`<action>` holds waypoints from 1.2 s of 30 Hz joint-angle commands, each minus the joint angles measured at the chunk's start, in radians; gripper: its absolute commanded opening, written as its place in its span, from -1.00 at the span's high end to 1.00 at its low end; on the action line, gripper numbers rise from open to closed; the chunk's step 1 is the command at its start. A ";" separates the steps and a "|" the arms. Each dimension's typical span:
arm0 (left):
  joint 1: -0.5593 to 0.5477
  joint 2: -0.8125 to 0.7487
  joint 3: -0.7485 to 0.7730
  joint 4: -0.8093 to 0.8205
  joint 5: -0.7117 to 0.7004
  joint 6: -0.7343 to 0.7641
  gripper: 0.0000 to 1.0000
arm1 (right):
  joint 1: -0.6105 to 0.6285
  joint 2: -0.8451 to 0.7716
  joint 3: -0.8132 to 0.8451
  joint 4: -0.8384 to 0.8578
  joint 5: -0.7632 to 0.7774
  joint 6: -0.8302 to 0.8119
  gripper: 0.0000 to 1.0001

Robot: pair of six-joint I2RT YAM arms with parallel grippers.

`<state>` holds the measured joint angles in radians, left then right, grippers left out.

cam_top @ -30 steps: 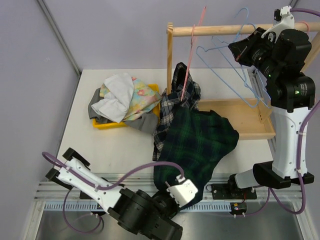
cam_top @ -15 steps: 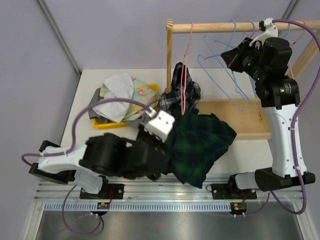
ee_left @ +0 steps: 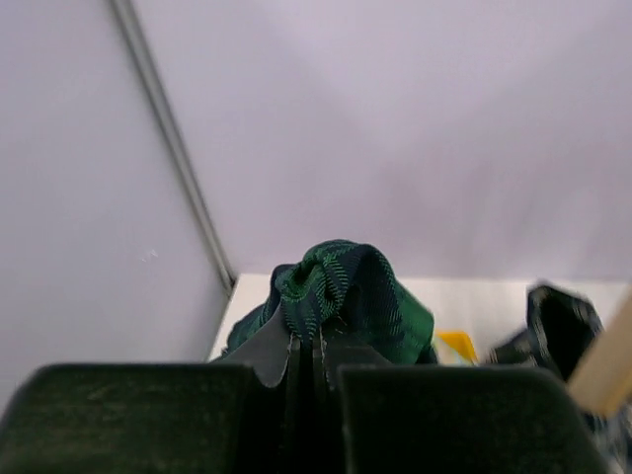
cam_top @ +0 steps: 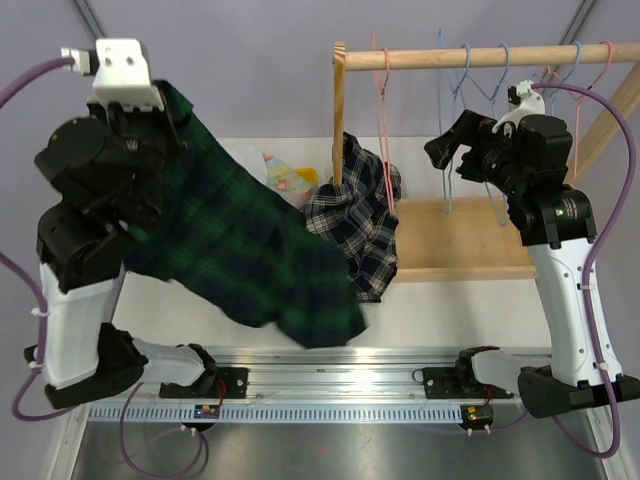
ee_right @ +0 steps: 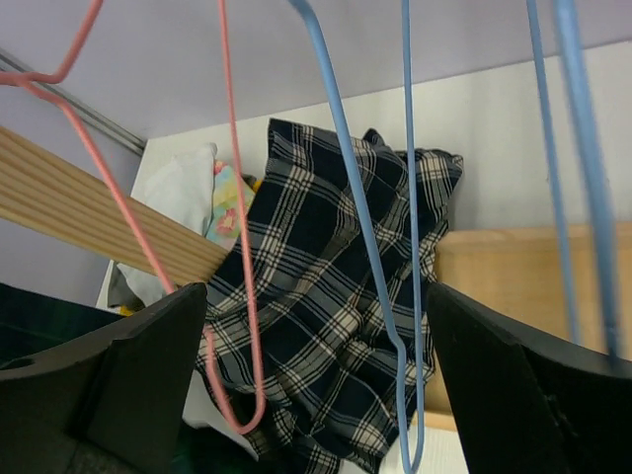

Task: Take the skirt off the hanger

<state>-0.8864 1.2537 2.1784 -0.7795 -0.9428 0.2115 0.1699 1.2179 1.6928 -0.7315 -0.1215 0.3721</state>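
Note:
My left gripper (cam_top: pixel 160 100) is raised high at the left and shut on the waist edge of a dark green plaid skirt (cam_top: pixel 250 250). The skirt hangs down to the right, clear of the rack. In the left wrist view the fingers (ee_left: pixel 267 351) pinch a bunched fold of the skirt (ee_left: pixel 351 296). A pink hanger (cam_top: pixel 384 140) hangs on the wooden rail (cam_top: pixel 480 56), with a navy-and-white plaid garment (cam_top: pixel 355 220) draped below it. My right gripper (cam_top: pixel 443 152) is open and empty among the blue hangers (cam_top: pixel 447 120). In the right wrist view it (ee_right: pixel 316 291) frames the pink hanger (ee_right: pixel 237 247), a blue hanger (ee_right: pixel 370 247) and the navy garment (ee_right: pixel 316 326).
The rack's upright post (cam_top: pixel 339 120) and wooden base tray (cam_top: pixel 470 240) stand at the back right. A yellow bin of clothes (cam_top: pixel 290 180) is mostly hidden behind the green skirt. More hangers hang along the rail. A metal rail (cam_top: pixel 330 385) runs along the near edge.
My left arm has swung from low at the front up to the high left, carrying the green skirt up and away from the rack. My right gripper has dropped slightly; the hangers have shifted.

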 commanded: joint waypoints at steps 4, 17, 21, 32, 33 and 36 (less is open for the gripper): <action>0.338 0.318 0.280 0.138 0.341 0.051 1.00 | -0.001 -0.093 -0.082 0.017 0.003 0.001 -0.99; 0.607 0.556 -0.090 0.194 0.745 -0.249 1.00 | -0.001 -0.270 -0.203 -0.035 0.009 0.001 -0.99; 0.607 0.388 -0.488 0.273 0.776 -0.386 0.61 | -0.003 -0.276 -0.211 -0.042 0.026 -0.007 -0.99; 0.431 -0.113 -0.885 0.376 0.774 -0.431 -0.98 | -0.003 -0.319 -0.285 -0.028 -0.001 0.019 -0.99; 0.420 -0.129 -0.900 0.384 0.870 -0.454 -0.98 | -0.003 -0.324 -0.288 -0.026 -0.006 0.024 -0.98; 0.359 -0.175 -0.992 0.427 1.010 -0.487 -0.98 | -0.001 -0.337 -0.300 -0.028 -0.004 0.034 -0.98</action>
<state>-0.4953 1.0775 1.2716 -0.4126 -0.1051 -0.2241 0.1699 0.9062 1.3979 -0.7837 -0.1181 0.3901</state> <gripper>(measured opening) 0.987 0.990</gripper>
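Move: The yellow tray, with its pile of removed skirts, lies about 18 cm ahead of my left hand, 5 cm to the right and some 52 cm below; that hand holds the green tartan skirt high in shut fingers. The navy plaid skirt is about 23 cm right of the tray's middle, level with it. The rack's left post stands some 18 cm right of the tray and a little nearer me. From my open right hand the tray is roughly 38 cm left, 8 cm ahead and 37 cm below. I fling the green skirt forward over the tray with my left hand, about 27 cm out, then plunge nearly 40 cm, tipping the fingers down some 45 degrees. They open wide low down and let go of the skirt as the hand already swings back; it then climbs clear, drifting right. My right hand, still open and empty, eases back and slightly down. ##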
